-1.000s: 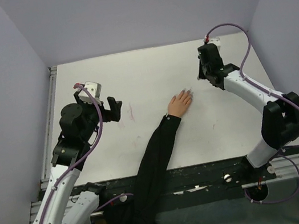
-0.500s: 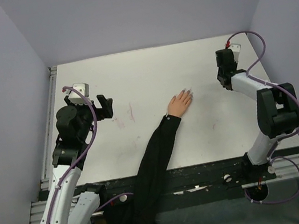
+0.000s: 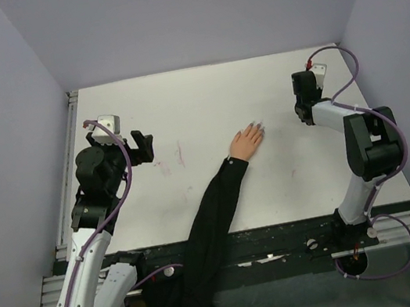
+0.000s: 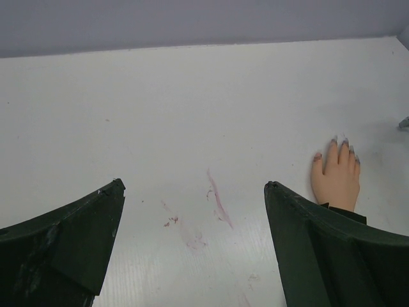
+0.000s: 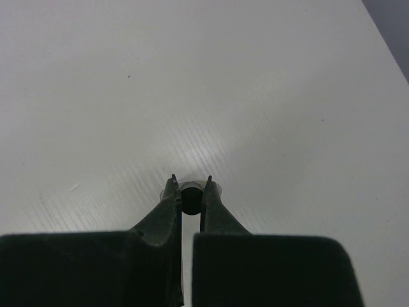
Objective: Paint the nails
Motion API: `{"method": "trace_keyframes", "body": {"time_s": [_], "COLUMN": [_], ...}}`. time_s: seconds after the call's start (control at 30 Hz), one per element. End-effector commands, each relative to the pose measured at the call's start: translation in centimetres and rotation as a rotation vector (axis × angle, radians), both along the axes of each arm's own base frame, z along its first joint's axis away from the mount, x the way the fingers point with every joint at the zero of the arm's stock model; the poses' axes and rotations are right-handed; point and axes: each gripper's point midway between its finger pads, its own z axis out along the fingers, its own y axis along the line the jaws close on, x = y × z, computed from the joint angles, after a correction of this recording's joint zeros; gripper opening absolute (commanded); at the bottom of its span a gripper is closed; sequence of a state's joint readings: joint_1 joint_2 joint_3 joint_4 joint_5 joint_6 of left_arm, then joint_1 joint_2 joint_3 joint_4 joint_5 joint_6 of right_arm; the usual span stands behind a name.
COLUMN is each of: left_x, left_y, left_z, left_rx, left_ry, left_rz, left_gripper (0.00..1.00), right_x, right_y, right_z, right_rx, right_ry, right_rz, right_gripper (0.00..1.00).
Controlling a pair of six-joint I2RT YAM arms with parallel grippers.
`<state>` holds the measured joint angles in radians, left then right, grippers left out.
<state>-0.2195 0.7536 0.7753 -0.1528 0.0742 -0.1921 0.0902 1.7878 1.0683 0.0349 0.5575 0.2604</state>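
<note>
The pale peach fake hand (image 3: 248,143) lies palm down at the table's middle, with its long black sleeve (image 3: 212,216) running to the near edge. Its greyish-purple nails (image 3: 256,126) point to the far right. They also show in the left wrist view (image 4: 343,142), on the hand (image 4: 337,178). My left gripper (image 3: 143,147) is open and empty, well to the left of the hand. My right gripper (image 3: 303,114) is at the far right, apart from the hand. In the right wrist view it (image 5: 190,185) is shut on the small dark round cap of a bottle (image 5: 190,197) standing on the table.
Faint pink smears (image 4: 217,201) mark the white table (image 3: 203,98) between my left gripper and the hand. Lavender walls close in the table at the back and on both sides. A black rail (image 3: 283,235) runs along the near edge.
My right arm has drawn back to the right, away from the hand, and folded in. My left gripper has shifted a little to the left.
</note>
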Motion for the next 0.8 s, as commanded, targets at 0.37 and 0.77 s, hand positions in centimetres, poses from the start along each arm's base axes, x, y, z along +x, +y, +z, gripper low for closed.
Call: {"method": "trace_keyframes", "body": {"time_s": [0.37,0.77], "left_x": [0.1,0.0], "left_y": [0.7,0.9], "left_z": [0.7,0.9], "left_rx": [-0.019,-0.037], "left_ry": [-0.024,-0.022], "left_rz": [0.039,0.041], "left_gripper": [0.99,0.99], "right_x": [-0.4,-0.6], "right_y": [-0.8,-0.4], "right_z": [-1.8,-0.3], "right_rx": [-0.012,0.005], "right_ry": [0.013,-0.014], "right_rz": [-0.040,-0.024], "right_gripper": [0.18,0.58]}}
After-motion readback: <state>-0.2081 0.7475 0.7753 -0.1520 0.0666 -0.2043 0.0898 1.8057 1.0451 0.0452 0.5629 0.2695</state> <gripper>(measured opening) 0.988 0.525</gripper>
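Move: The right hand still pinches the black cap of the nail polish, whose body hangs some 2 cm below the hand point. The table spot it goes to is right beneath, about 5 cm down. The mannequin hand lies about 29 cm to the left and 17 cm back from it. From the idle, open left hand, the polish is roughly 60 cm to the right, 16 cm ahead and 22 cm lower. The right hand sinks about 1.5 cm with the polish, then opens its fingers halfway, letting go of the cap. ##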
